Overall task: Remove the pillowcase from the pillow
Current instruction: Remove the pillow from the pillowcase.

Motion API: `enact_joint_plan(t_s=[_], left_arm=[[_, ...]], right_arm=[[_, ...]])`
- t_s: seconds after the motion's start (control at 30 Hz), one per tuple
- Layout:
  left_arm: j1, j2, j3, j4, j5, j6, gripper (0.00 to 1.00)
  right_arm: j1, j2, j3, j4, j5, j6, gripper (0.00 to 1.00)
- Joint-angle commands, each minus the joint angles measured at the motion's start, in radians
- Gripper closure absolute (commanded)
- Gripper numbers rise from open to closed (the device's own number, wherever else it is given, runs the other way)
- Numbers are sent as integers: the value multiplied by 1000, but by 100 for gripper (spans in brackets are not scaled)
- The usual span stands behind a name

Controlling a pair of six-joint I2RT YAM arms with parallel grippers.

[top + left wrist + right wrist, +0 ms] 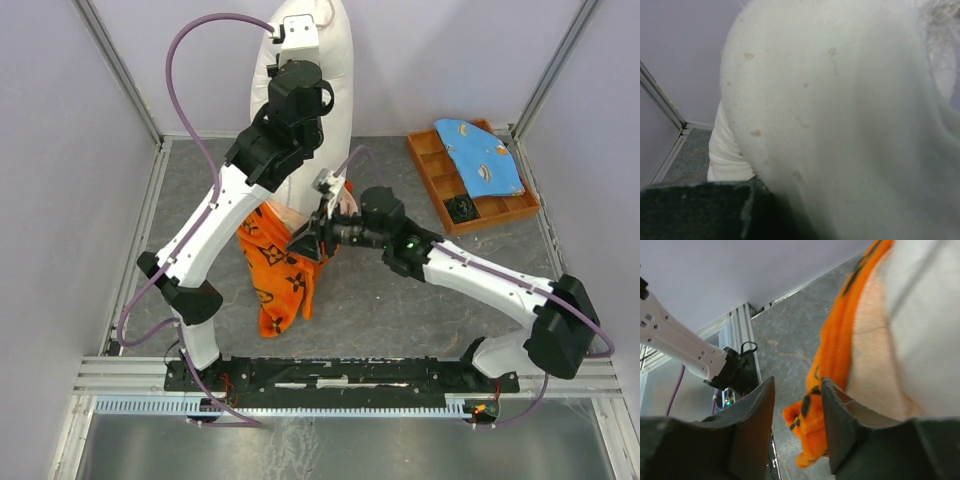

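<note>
The white pillow [335, 95] stands upright at the back, held up by its top end. My left gripper [297, 35] is shut on that top end; in the left wrist view the pillow [840, 110] fills nearly everything and hides one of the jaws. The orange pillowcase [277, 268] with black motifs hangs bunched round the pillow's lower end, down to the table. My right gripper [313, 238] is at the pillowcase's right edge. Its jaws [797, 382] stand apart, with the pillowcase [837, 355] against the right finger and the pillow [927, 300] beyond it.
A wooden compartment tray [432, 185] sits at the back right with a light-blue patterned cloth [480, 155] draped over it and a small dark object [462, 208] in one compartment. Purple walls and metal frame rails [120, 215] close in the grey table [400, 310].
</note>
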Motion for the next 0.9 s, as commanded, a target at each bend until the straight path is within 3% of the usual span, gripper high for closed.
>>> enact_joint_plan(t_s=[0.0,0.07,0.1,0.37,0.53,0.73,0.87], left_arm=[[15,-78,-14,28,28,-79,97],[17,-97,-41,26,39,-87,97],[19,-105,-48,21,48,-91,97],[24,-168,-70,-20,83,-108,97],[26,-190,-75,-32,101,-114,97],[32,-207,-75,-28,101,-94,97],[37,-218,-74,-12,100,-78,97]], right_arm=[[73,55,108,141,73,-87,60],[98,99,149,170,96,-103,76],[106,120,170,180,104,-112,78],[116,290,248,397,273,-177,73],[117,416,308,463,396,-239,78],[131,487,249,400,511,-219,82],[188,500,175,186,559,-194,83]])
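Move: The left edge of the pillowcase's rim lies about 11 cm to the right hand's left, 7 cm farther out and some 6 cm lower. The raised pillow's middle is roughly 15 cm ahead of that hand, 2 cm left and 5 cm above; the pillowcase tail hangs 14 cm back, 7 cm left and about 22 cm down. From the left hand, gripping the pillow's top, that rim edge is some 13 cm back, 9 cm left and far below, about 27 cm. Leftward first, then mostly forward, the right hand sweeps about 10 cm each way round the near side of the hanging pillow towards the pillowcase's left rim, rising some 4 cm midway and sinking again. Its fingers close early from half open to nearly shut, while the wrist turns clockwise and rolls, ending beside the pillow at the orange cloth. The left hand keeps its grip on the pillow's top and eases about 3 cm back and 2 cm left. ##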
